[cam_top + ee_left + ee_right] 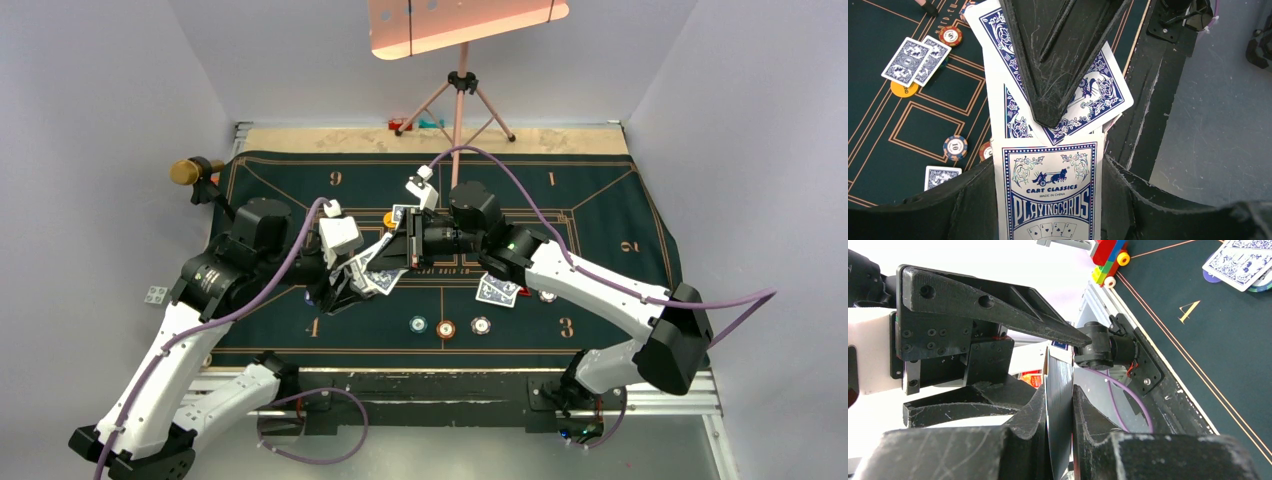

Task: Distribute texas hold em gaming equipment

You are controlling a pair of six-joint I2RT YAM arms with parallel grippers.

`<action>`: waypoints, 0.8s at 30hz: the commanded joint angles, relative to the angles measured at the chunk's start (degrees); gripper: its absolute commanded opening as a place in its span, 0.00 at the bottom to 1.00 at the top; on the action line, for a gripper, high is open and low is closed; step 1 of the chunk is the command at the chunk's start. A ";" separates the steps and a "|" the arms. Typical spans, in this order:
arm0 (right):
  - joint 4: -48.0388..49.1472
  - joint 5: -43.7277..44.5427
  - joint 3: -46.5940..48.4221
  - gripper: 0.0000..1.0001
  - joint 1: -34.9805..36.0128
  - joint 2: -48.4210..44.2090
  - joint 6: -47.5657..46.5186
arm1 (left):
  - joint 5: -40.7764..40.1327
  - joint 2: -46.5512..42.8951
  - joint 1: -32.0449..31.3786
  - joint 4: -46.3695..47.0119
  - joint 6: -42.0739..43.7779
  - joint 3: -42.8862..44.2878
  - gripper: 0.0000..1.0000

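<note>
My left gripper (1048, 172) is shut across the width of a white-and-blue playing-card box (1048, 200). Blue-backed playing cards (1098, 95) fan out of its top. My right gripper (1060, 395) is shut on one of these cards (1058, 390), seen edge-on, and one of its fingers (1053, 75) lies over the card's back. Both grippers meet above the middle of the green mat (600, 200). Teal (417, 324), orange-brown (445, 328) and white (481, 325) chips lie in a row near the front. Two cards (498, 291) lie right of centre.
A tripod stand (460, 100) rises at the mat's far edge. More cards sit on a yellow disc (902, 90), and other cards (1243, 260) lie near the gold 4 (1189, 311). Toy bricks (1108, 255) lie off the mat. A brass-topped post (185, 172) stands far left.
</note>
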 commanded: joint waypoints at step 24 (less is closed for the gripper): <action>-10.54 2.70 -0.70 0.51 -3.54 -4.43 -6.49 | 2.33 0.51 0.07 -0.99 -0.07 -0.40 0.21</action>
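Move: The fanned cards poking from the card box are already between my right fingertips, about 1 cm left of and 1 cm below the hand point. The box's middle lies some 7 cm left, 2 cm back and 2 cm down. The green chip is about 5 cm right, 2 cm ahead and 28 cm below; the table cards are some 24 cm right and 12 cm ahead, equally low. From my left hand, the fanned cards are about 7 cm right, 2 cm ahead and roughly 1 cm higher. I open my right fingers from a near-shut pinch to about half, letting the fanned cards go. The right hand first sinks about 2 cm, then backs off some 3 cm to the right from the box mouth, easing slightly forward as the fingertips dip a little. My left hand keeps hold of the card box and lowers it about 1.5 cm. ##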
